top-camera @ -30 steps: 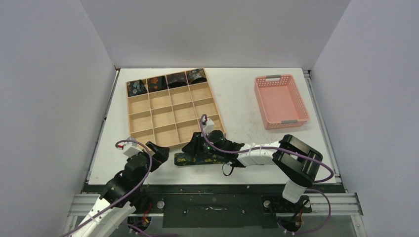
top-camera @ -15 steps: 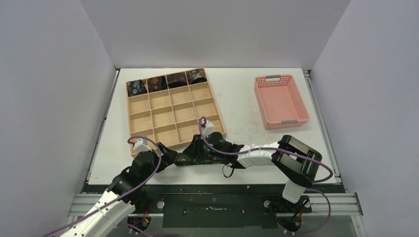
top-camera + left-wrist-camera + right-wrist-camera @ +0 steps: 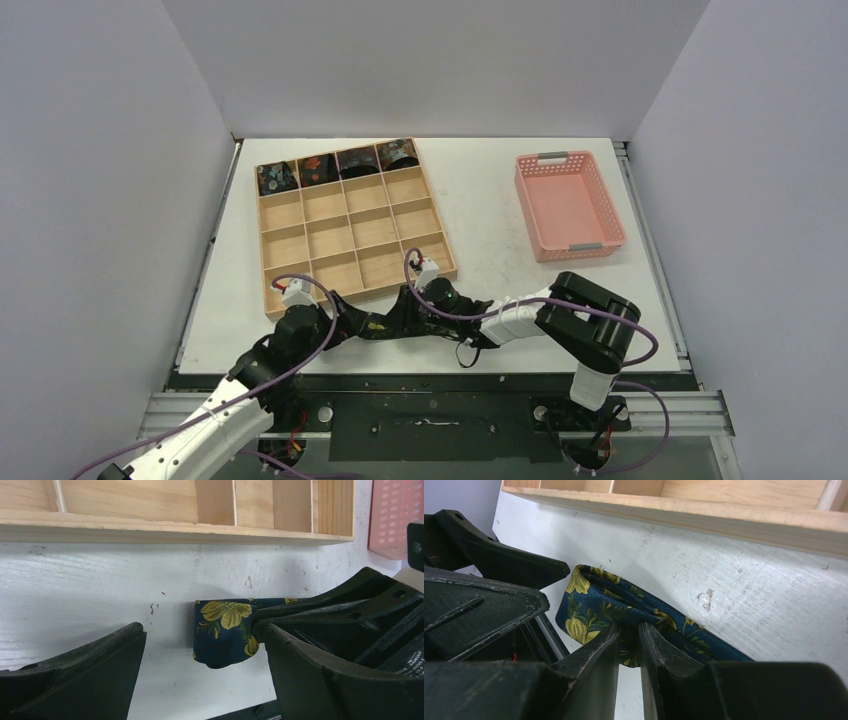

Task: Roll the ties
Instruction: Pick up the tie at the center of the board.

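Note:
A dark navy tie (image 3: 383, 327) with yellow flowers lies on the white table near the front edge, just below the wooden tray (image 3: 433, 215). My right gripper (image 3: 629, 636) is shut on a folded part of the tie (image 3: 591, 605), with fabric pinched between its fingertips. My left gripper (image 3: 205, 632) stands open, and the tie's folded end (image 3: 225, 630) lies between its fingers (image 3: 107, 662) without touching them. In the top view the left gripper (image 3: 347, 318) and the right gripper (image 3: 405, 312) meet over the tie. Several rolled ties (image 3: 317, 168) fill the tray's back row.
The tray's near wall (image 3: 150, 530) stands just beyond the tie. A pink plastic basket (image 3: 568, 205) sits at the right side of the table. The right gripper's black body (image 3: 360, 602) crowds the left gripper's right finger.
My left arm has reached forward and right until its open fingers straddle the tie's left end. The right gripper has narrowed onto the tie's fold and shifted slightly nearer.

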`<action>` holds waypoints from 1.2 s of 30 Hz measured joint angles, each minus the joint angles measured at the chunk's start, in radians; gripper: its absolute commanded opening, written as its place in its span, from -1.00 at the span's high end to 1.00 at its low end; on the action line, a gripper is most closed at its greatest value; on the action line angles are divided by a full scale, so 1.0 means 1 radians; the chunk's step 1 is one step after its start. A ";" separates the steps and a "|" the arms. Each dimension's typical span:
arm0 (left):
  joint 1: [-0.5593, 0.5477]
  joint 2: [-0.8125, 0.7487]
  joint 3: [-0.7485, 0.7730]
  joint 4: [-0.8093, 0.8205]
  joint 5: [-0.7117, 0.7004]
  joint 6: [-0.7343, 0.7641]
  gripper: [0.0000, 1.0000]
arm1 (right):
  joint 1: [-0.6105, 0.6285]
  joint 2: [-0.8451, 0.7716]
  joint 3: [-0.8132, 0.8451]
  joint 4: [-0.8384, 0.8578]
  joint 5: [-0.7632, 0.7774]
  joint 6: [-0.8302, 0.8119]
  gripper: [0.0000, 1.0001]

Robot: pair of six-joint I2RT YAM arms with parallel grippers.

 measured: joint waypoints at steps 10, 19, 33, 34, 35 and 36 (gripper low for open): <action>0.006 0.112 -0.023 0.108 0.077 0.011 -0.50 | -0.001 -0.001 -0.039 0.045 0.007 0.006 0.59; 0.012 0.177 -0.045 0.216 0.159 0.014 -0.31 | -0.001 -0.008 -0.065 0.065 0.015 0.006 0.60; 0.028 0.238 -0.082 0.357 0.241 0.040 0.32 | -0.001 -0.010 -0.066 0.065 0.018 0.005 0.60; 0.029 0.239 -0.082 0.360 0.243 0.044 0.39 | -0.001 -0.010 -0.066 0.064 0.018 0.005 0.60; 0.029 0.240 -0.082 0.361 0.244 0.047 0.45 | -0.001 -0.010 -0.066 0.064 0.018 0.005 0.59; 0.029 0.241 -0.082 0.361 0.245 0.053 0.50 | -0.001 -0.013 -0.066 0.060 0.018 0.004 0.58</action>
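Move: The tie's folded left end lies about 5 cm to the right of the open left hand, level with it fore and aft and some 2 cm lower. The wooden box's near rail runs roughly 5 cm ahead of it and 3 cm to the right, and the box's middle is about 20 cm ahead and 1 cm right. From the right hand, already pinching the tie, that folded end is some 5 cm to the left, level fore and aft and a centimetre lower. To the right and a little down, the left hand comes about 4 cm towards the tie's folded end, turning some 10 degrees clockwise as its wide fingers close and pinch the flap between their tips. The right hand keeps its pinch on the tie, easing about a centimetre right and slightly down before holding still. ##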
